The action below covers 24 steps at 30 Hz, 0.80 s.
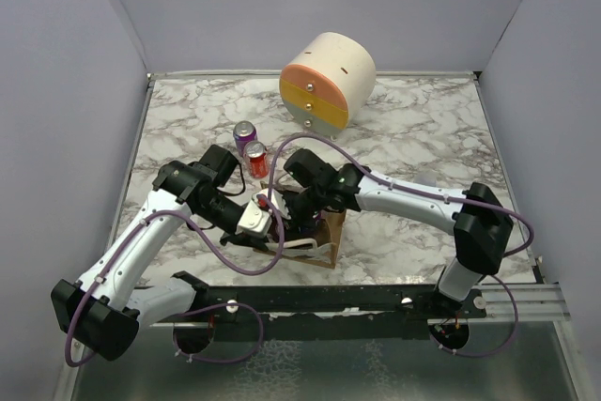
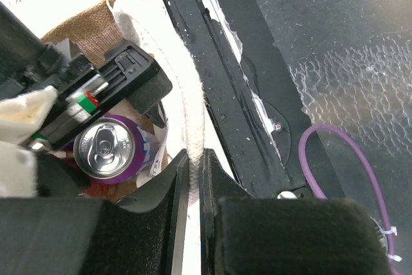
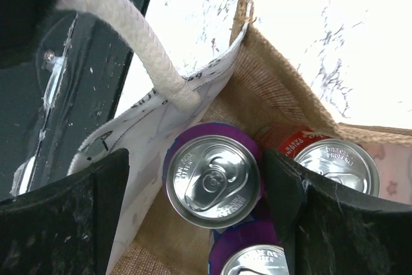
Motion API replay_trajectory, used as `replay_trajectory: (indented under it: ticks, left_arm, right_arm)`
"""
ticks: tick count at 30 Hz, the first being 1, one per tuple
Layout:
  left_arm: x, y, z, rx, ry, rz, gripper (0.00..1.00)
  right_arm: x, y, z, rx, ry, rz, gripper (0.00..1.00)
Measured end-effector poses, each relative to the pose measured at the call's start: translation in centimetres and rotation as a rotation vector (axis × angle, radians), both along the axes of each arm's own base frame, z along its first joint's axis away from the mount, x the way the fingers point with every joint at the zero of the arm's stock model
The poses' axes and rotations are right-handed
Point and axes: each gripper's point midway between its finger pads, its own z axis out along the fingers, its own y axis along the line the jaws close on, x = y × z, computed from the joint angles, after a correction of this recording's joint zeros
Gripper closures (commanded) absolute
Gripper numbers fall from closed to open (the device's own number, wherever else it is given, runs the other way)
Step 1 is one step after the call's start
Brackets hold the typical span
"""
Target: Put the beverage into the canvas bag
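Observation:
The tan canvas bag (image 1: pixel 331 232) stands at the table's near middle, and both grippers are over it. My left gripper (image 2: pixel 192 162) is shut on the bag's white rope handle (image 2: pixel 190 94) and holds it up at the bag's left side (image 1: pixel 266 223). My right gripper (image 3: pixel 196 181) is open inside the bag mouth (image 1: pixel 299 216), its fingers either side of an upright purple can (image 3: pixel 212 181) with a gap on the left. A red can (image 3: pixel 335 159) and a second purple can (image 3: pixel 257 263) also stand in the bag (image 3: pixel 270 88). The purple can shows in the left wrist view (image 2: pixel 106 149).
A purple can (image 1: pixel 245 131) and a red can (image 1: pixel 256 159) stand on the marble table behind the bag. A round cream-orange-yellow drawer cabinet (image 1: pixel 327 80) is at the back. The black mounting rail (image 1: pixel 376 302) runs along the near edge.

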Motion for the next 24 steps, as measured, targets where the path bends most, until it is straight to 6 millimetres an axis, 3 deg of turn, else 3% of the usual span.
replay_trajectory:
  ticks: [8, 15, 21, 24]
  left_arm:
    - [0.0, 0.3, 0.3, -0.011, -0.03, 0.004, 1.0]
    - [0.0, 0.5, 0.3, -0.02, -0.058, 0.006, 1.0]
    - [0.2, 0.8, 0.4, -0.026, -0.069, 0.031, 1.0]
    - [0.4, 1.0, 0.7, -0.039, -0.082, 0.052, 0.92]
  right_arm:
    - [0.5, 0.8, 3.4, 0.06, -0.037, -0.008, 0.17]
    - [1.0, 0.2, 4.4, 0.061, -0.035, -0.04, 0.17]
    - [2.7, -0.8, 7.6, 0.129, -0.063, -0.091, 0.18]
    - [3.4, -1.5, 9.0, 0.161, -0.079, -0.114, 0.18]
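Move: The open right fingers straddle the purple can just set in the bag, its middle about 5 cm below that hand and 1 cm left. Next comes the red can on the table, roughly 23 cm ahead and 9 cm left, 5 cm below; the other purple can stands 7 cm beyond that one and 3 cm farther left. The red can in the bag is 7 cm ahead, 2 cm left. From the left hand, the table's red can lies some 28 cm ahead, 7 cm left, 14 cm down. The right hand's already open fingers draw clear from around the purple can's top without closing. It climbs about 9 cm out of the bag, almost straight up at first, then also forward 3 cm or so with a slight drift right, tilting around 10 degrees so the fingers point less steeply down. The left hand keeps its pinch on the near handle, shifting about 1 cm left and up. ##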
